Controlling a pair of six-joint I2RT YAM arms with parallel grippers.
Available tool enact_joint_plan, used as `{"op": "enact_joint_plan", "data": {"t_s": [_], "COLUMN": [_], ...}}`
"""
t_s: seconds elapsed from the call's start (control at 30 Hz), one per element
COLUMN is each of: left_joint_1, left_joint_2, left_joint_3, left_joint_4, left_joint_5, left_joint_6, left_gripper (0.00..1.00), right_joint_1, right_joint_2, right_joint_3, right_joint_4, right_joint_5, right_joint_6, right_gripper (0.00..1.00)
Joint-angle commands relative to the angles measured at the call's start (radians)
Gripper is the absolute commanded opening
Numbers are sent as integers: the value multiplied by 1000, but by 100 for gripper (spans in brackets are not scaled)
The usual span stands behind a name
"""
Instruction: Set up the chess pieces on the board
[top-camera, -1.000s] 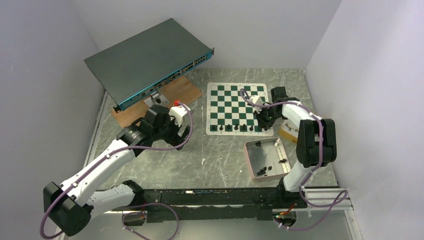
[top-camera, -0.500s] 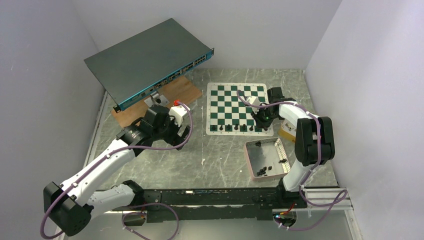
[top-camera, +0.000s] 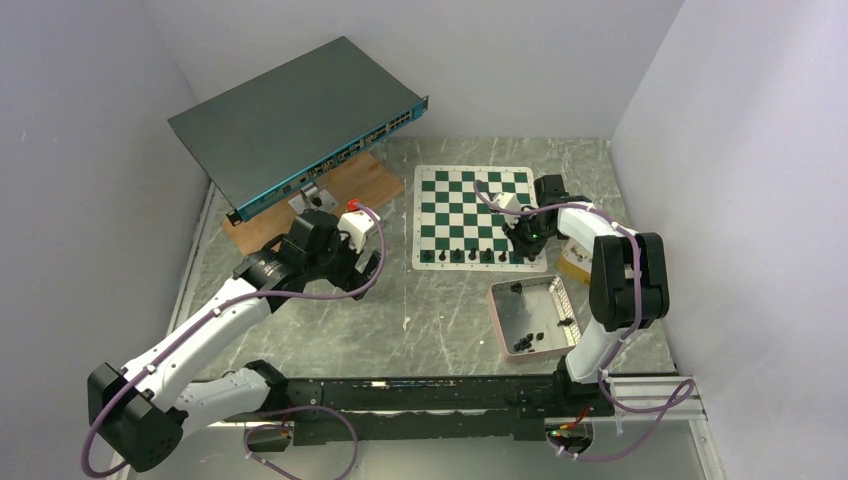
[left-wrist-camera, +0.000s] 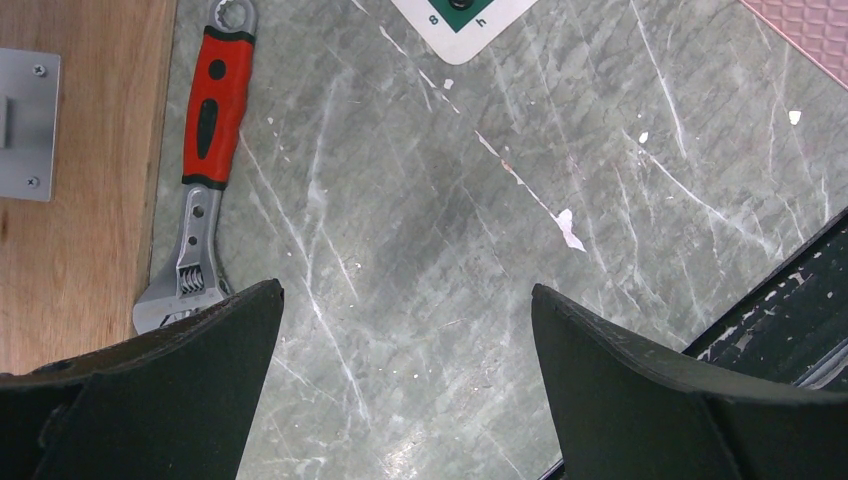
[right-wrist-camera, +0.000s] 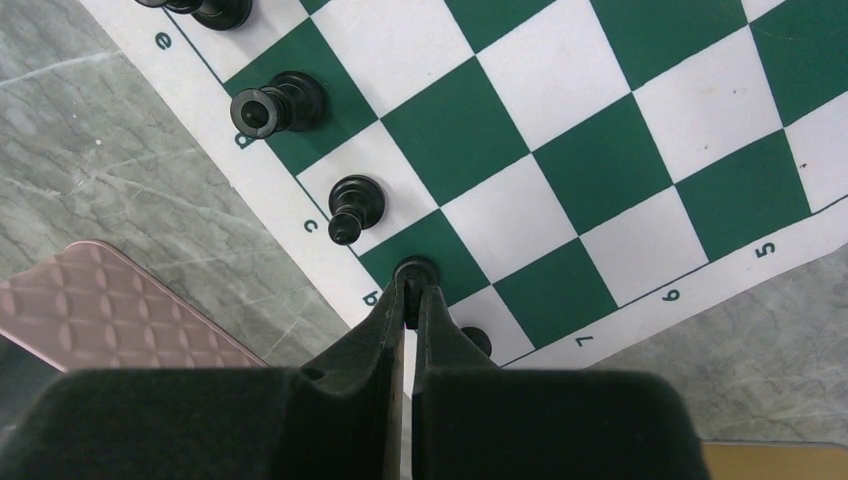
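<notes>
The board (top-camera: 470, 205) lies at the table's middle right, with several black chess pieces (top-camera: 472, 256) in a row along its near edge. My right gripper (right-wrist-camera: 413, 296) is shut on a chess piece (right-wrist-camera: 416, 270) that stands on the green square by the letter b. Beside it stand pieces at c (right-wrist-camera: 355, 205) and d (right-wrist-camera: 275, 103), and another (right-wrist-camera: 478, 342) shows half hidden behind my right finger. More pieces (top-camera: 522, 346) lie in the pinkish tray (top-camera: 500, 312). My left gripper (left-wrist-camera: 405, 290) hangs open over bare marble, left of the board.
A red-handled wrench (left-wrist-camera: 205, 170) lies by a wooden plate (top-camera: 350, 185) at the left. A tilted network switch (top-camera: 300, 115) leans at the back left. A small yellow box (top-camera: 574, 266) sits right of the board. Walls close in on three sides.
My right arm has barely moved over the board's near right corner, with the piece still between its fingers. The left arm has not moved.
</notes>
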Motion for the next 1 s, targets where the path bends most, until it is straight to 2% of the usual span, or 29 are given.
{"op": "enact_joint_plan", "data": {"t_s": [0.0,0.2,0.4,0.6,0.7,0.83,0.97], "left_joint_1": [7,7,9,13,15,19,21], "left_joint_2": [-1,-1,-1,-8,-16,-33,-49], "left_joint_3": [10,10,11,11,8,4,2], "left_joint_4": [39,39,37,39,42,51,55], "left_joint_5": [24,25,24,28,29,34,42], "left_joint_6": [2,2,1,0,-1,-4,-7], "left_gripper": [100,100,100,100,100,100,100], "right_joint_1": [0,0,-2,-13,-24,-31,-33], "right_joint_2": [21,10,-65,-172,-238,-354,-456], "right_joint_3": [11,18,38,55,57,19,-39], "right_joint_4": [3,7,3,-49,-120,-255,-418], "right_joint_5": [2,-10,-15,-70,-179,-368,-443], "right_joint_6": [13,38,61,40,-24,-210,-455], "right_gripper": [12,32,38,38,38,40,40]}}
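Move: The right gripper holds a black piece over its square in the board's near row, which lies straight below the hand, about 3 cm down. In that row, another black piece stands some 3 cm to the right and one about 3 cm to the left. The pink tray's middle is roughly 14 cm back and 4 cm to the right. From the left hand, the square is about 9 cm ahead, 28 cm to the right and 17 cm below. Open the right fingers to somewhat under half, letting go of the black piece while sinking only a touch, then lift the hand fast off the row, about 12 cm up. Late in the rise, draw back some 4 cm and a little left, tilting the wrist and turning it counter-clockwise; keep the fingers parted. ##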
